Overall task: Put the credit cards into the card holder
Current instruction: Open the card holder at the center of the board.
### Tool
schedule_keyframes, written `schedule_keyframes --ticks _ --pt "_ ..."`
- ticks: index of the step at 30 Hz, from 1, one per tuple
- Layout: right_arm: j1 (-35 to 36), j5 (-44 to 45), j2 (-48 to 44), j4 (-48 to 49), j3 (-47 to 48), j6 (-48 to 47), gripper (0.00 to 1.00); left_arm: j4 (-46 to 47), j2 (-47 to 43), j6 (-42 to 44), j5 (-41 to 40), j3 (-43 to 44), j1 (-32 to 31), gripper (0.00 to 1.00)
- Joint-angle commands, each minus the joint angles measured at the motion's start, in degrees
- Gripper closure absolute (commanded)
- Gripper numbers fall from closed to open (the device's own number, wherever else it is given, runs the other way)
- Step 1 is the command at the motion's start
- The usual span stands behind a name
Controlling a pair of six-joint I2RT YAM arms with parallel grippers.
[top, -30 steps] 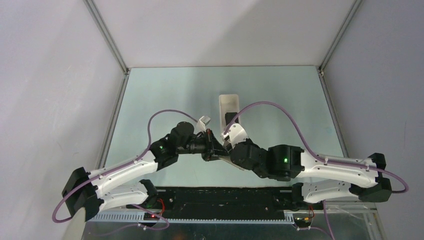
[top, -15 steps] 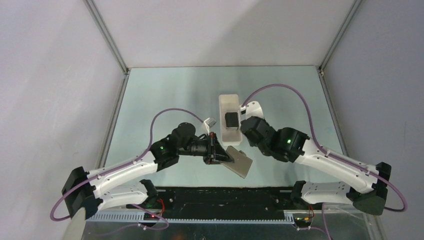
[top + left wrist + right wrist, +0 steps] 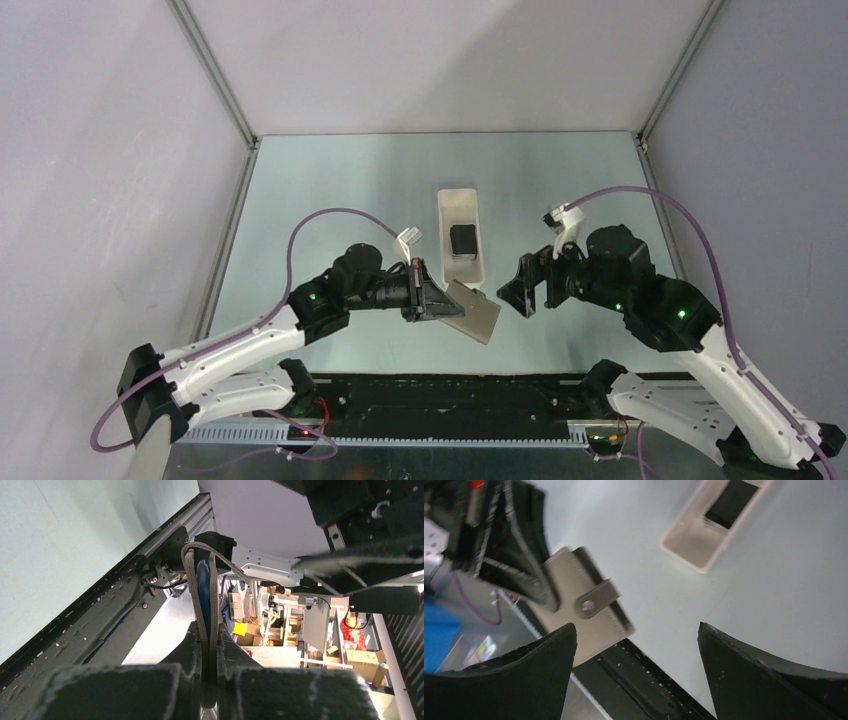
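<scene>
The grey-brown card holder (image 3: 477, 313) hangs in the air over the table, and my left gripper (image 3: 428, 301) is shut on its left end. In the left wrist view the card holder (image 3: 212, 587) stands edge-on between the fingers, a blue lining showing inside. My right gripper (image 3: 524, 290) is open and empty, a short way right of the card holder. From the right wrist, the card holder (image 3: 599, 625) with its strap tab (image 3: 596, 599) lies ahead left of the right gripper (image 3: 636, 626). Black credit cards (image 3: 463, 240) lie in the white tray (image 3: 458, 198).
The white tray (image 3: 684, 547), with the black cards (image 3: 731, 502) in it, stands on the pale green table at mid-depth. A black rail (image 3: 450, 390) runs along the near edge. Metal frame posts border the table left and right.
My right arm has pulled back to the right, away from the tray and card holder, and its jaws have opened wide. The left gripper keeps hold of the card holder, barely moved.
</scene>
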Motion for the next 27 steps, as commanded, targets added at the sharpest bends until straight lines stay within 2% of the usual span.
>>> schedule_keyframes --ticks 1,7,10,12,17,19,21,27 --pt "4.40 -7.42 1.05 2.69 -0.75 -2.84 0.06 0.28 -0.05 1.38 -0.39 3.54 -0.03 1.00" --pt "16.47 6.20 6.60 6.42 -0.85 -3.73 0.08 0.23 1.05 1.16 1.83 4.96 -0.10 1.00" --pt "17.54 8.72 11.38 6.77 0.92 -2.89 0.27 0.22 0.72 1.12 1.72 5.01 -0.12 1.00" --pt "16.89 10.05 12.95 6.60 2.54 -2.11 0.38 0.24 0.52 1.15 1.87 4.69 -0.12 1.00" --pt "10.24 4.73 12.08 8.47 3.11 -0.95 0.44 0.22 -0.24 1.13 1.74 3.66 -0.16 1.00" --pt "7.67 2.83 11.99 8.17 3.09 -1.03 0.51 0.25 -0.60 1.24 1.44 3.58 -0.13 1.00" --pt "5.62 0.98 11.92 8.00 2.93 -1.09 0.66 0.27 -0.78 1.33 1.39 3.54 -0.12 1.00" --pt "1.61 -3.85 12.03 7.66 2.44 -0.86 0.88 0.24 -1.27 1.79 1.23 3.69 -0.12 1.00"
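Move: My left hand still grips the closed card holder, its strap lying roughly 3 cm ahead and 5 cm right, level with the hand. From my open right hand that strap is about 7 cm left, 1 cm back and 4 cm lower. The holder's middle is some 8 cm left, 3 cm back and 5 cm below; the white tray with the black card stack lies about 9 cm left, 10 cm ahead and 25 cm down. I swing my right hand about 7 cm left towards the strap, sinking over 4 cm and first drawing back a little, with the wrist turning some 15 degrees counter-clockwise. Then I reverse to go about 5 cm forward, slightly right and up, turning most of the way back while the fingers close from wide to nearly shut, pinching the strap's end. My left hand keeps the holder gripped nearly in place. ##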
